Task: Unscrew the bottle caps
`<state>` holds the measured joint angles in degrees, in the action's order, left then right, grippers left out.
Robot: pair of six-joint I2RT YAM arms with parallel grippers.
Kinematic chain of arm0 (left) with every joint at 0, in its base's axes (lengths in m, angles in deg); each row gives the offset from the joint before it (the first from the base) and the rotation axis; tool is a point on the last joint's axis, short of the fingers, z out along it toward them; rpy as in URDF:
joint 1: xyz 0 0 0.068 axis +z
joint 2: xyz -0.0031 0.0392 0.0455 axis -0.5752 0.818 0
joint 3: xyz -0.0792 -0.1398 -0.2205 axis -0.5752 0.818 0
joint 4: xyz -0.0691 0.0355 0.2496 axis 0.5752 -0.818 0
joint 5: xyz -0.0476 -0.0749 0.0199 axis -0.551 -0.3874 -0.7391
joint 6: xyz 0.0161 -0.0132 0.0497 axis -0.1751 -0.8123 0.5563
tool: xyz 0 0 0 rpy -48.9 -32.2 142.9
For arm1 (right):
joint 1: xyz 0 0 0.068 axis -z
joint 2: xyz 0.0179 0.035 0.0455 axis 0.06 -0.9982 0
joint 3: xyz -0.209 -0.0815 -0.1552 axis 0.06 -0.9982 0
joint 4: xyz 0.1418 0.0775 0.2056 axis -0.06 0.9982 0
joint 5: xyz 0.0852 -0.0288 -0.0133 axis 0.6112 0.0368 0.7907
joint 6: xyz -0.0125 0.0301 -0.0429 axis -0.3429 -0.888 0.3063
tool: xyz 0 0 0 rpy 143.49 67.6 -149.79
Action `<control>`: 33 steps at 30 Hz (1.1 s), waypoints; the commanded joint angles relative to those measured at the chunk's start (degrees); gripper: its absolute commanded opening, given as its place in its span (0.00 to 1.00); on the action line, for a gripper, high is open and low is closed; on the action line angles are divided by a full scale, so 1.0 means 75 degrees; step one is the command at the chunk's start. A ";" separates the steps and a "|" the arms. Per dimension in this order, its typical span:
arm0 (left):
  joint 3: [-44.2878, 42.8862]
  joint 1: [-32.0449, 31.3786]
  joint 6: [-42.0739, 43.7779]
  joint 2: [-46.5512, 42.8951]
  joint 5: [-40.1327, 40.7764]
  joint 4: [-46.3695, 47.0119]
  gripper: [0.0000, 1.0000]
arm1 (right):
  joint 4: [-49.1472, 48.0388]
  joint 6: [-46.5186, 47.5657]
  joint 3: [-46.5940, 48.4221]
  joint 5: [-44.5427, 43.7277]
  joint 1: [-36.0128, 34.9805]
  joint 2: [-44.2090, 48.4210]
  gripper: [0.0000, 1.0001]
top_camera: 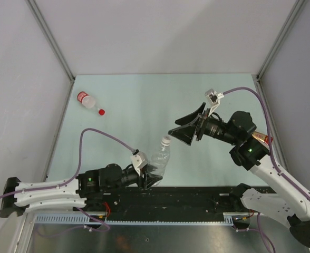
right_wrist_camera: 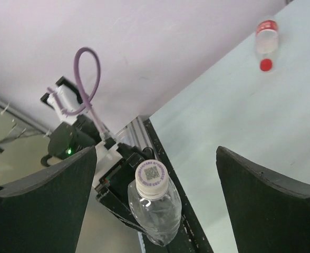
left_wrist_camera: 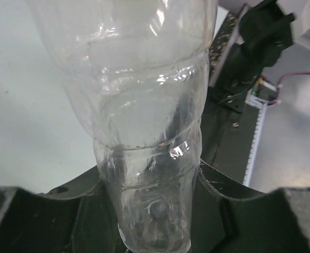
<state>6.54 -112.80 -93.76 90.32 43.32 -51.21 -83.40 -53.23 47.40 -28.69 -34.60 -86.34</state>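
Note:
My left gripper (top_camera: 152,176) is shut on the lower part of the clear crinkled bottle (top_camera: 160,158) and holds it tilted up, off the table. The bottle fills the left wrist view (left_wrist_camera: 144,105), between the gripper's fingers (left_wrist_camera: 152,211). Its white cap (top_camera: 166,139) is on the neck. My right gripper (top_camera: 178,128) is open, a short way from the cap and facing it. In the right wrist view the cap (right_wrist_camera: 152,176) sits centred between the wide-open fingers (right_wrist_camera: 156,150), above the bottle (right_wrist_camera: 155,211).
The red-labelled bottle (top_camera: 84,98) lies at the far left of the table, with a red cap (top_camera: 100,112) at its end; I cannot tell whether it is attached. The amber bottle (top_camera: 260,138) is mostly hidden behind the right arm. Walls enclose the table.

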 commanded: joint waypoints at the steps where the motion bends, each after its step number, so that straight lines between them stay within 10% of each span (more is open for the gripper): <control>1: -0.0266 0.0032 0.0287 0.0387 0.0984 -0.0410 0.02 | 0.0152 -0.0408 0.0151 -0.0746 0.0218 -0.0137 0.99; 33: -0.3378 -0.0984 -0.0281 0.5388 0.6715 -0.4816 0.02 | 0.1873 -0.0284 0.0245 0.1083 0.1276 -0.2172 0.93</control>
<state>-16.32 -119.62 -93.49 129.82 88.01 -85.28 -71.44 -57.30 47.40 -24.34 -25.53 -101.56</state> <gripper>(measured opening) 0.484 0.955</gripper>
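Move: The bottle cap, still on the bottle, sits about 5 cm to the right hand's left, 3 cm back and 4 cm below. The bottle's body lies some 7 cm back, 7 cm left and 12 cm below that hand. From the left hand, already gripping the bottle, the cap is roughly 15 cm above, 6 cm ahead and 4 cm right; the right gripper is about 9 cm ahead, 9 cm right and 19 cm above. Open right hand sinks some 12 cm, also forward, towards the cap; left carries the bottle forward, down, tilting. ##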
